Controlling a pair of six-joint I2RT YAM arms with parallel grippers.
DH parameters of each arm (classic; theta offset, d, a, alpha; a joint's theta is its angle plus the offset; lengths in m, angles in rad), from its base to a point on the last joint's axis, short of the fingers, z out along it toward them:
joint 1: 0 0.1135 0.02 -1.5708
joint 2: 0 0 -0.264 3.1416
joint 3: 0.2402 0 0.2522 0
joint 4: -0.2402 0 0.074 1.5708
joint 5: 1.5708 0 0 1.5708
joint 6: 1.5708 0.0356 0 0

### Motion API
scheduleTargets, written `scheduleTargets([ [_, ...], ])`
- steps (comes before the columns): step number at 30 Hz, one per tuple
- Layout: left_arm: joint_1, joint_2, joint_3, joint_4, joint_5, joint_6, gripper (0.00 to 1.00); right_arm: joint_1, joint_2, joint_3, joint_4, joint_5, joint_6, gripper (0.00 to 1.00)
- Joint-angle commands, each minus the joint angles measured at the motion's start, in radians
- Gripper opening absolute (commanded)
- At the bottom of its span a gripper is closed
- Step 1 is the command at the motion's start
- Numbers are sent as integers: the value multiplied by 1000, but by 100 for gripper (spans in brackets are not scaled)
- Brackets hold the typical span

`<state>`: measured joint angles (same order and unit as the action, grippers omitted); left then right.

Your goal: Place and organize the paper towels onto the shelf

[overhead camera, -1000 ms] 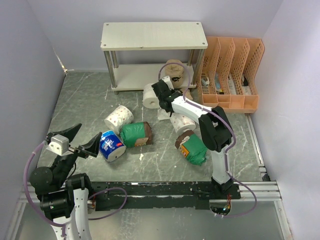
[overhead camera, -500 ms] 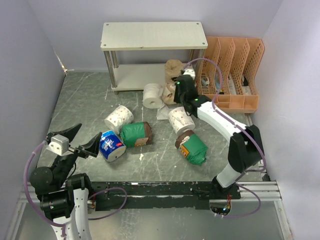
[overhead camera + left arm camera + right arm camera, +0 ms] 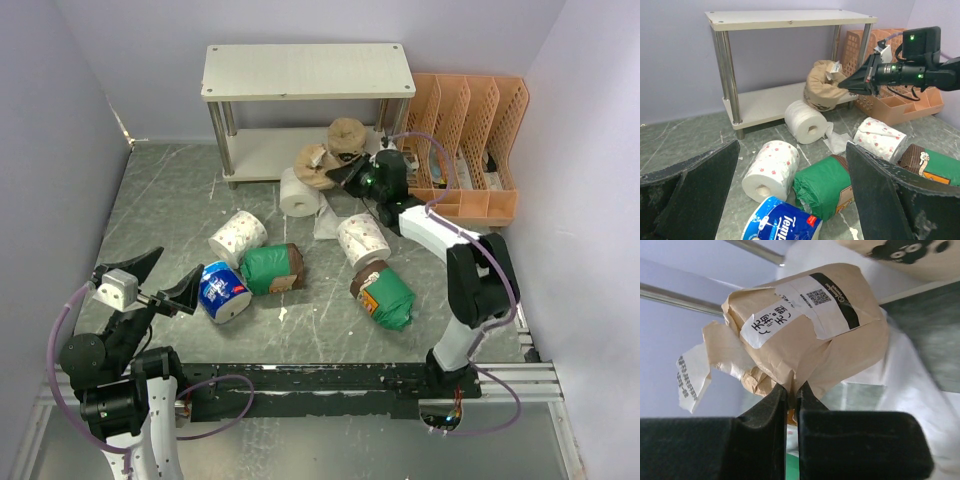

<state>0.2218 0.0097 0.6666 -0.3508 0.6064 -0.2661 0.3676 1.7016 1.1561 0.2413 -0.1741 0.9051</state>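
My right gripper [image 3: 347, 177] is shut on the wrapper of a tan paper towel roll [image 3: 314, 166], holding it just in front of the shelf [image 3: 306, 71]; the wrist view shows the jaws [image 3: 791, 389] pinching a fold of its paper wrap [image 3: 805, 315]. A second tan roll [image 3: 347, 134] lies on the lower board. On the floor lie a plain white roll [image 3: 296, 194], two patterned rolls [image 3: 238, 236] [image 3: 363, 239], two green rolls [image 3: 270, 268] [image 3: 386, 297] and a blue-white roll [image 3: 223, 291]. My left gripper [image 3: 166, 276] hangs open beside the blue roll [image 3: 782, 225], holding nothing.
An orange perforated file organizer [image 3: 466, 150] stands right of the shelf, close to my right arm. A loose white sheet [image 3: 328, 226] lies on the floor by the plain roll. Purple walls close in the left, back and right.
My right gripper, already closed on the tan roll, swung it from the plain white roll to the right and lifted it up and left. The left arm has not moved.
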Motion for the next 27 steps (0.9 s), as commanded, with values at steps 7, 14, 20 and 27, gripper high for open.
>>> scheduleTargets([
  [7, -2, -12, 7, 20, 16, -2, 99, -10, 142, 52, 358, -82, 317, 0],
  [14, -2, -12, 4, 24, 20, -4, 99, -3, 176, 48, 343, 100, 368, 0],
  [20, -3, -13, 4, 27, 23, -5, 99, -2, 255, 135, 314, 155, 393, 0],
  [27, -3, -13, 3, 27, 22, -7, 99, -13, 347, 244, 252, 191, 396, 0],
])
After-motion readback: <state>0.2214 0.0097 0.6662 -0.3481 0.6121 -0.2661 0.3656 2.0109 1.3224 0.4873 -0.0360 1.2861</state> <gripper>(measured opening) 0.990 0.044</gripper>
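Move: My right hand already holds the brown paper-wrapped roll by its twisted end. Its free spot on the lower shelf board is about 16 cm ahead, 5 cm left and 12 cm below. The standing brown roll is some 21 cm ahead, 3 cm right; the plain white roll on the table about 10 cm ahead, 9 cm left. For my idle left hand that spot lies roughly 47 cm ahead, 26 cm right, well below. I keep the twisted paper pinched in my right gripper and swing a couple of centimetres left while rolling the wrist so its left side rises, nearly 20 degrees in all. Then I push about 8 cm forward, sinking 2 cm and yawing clockwise a little, to carry the roll in over the lower board, beside the standing brown roll. ##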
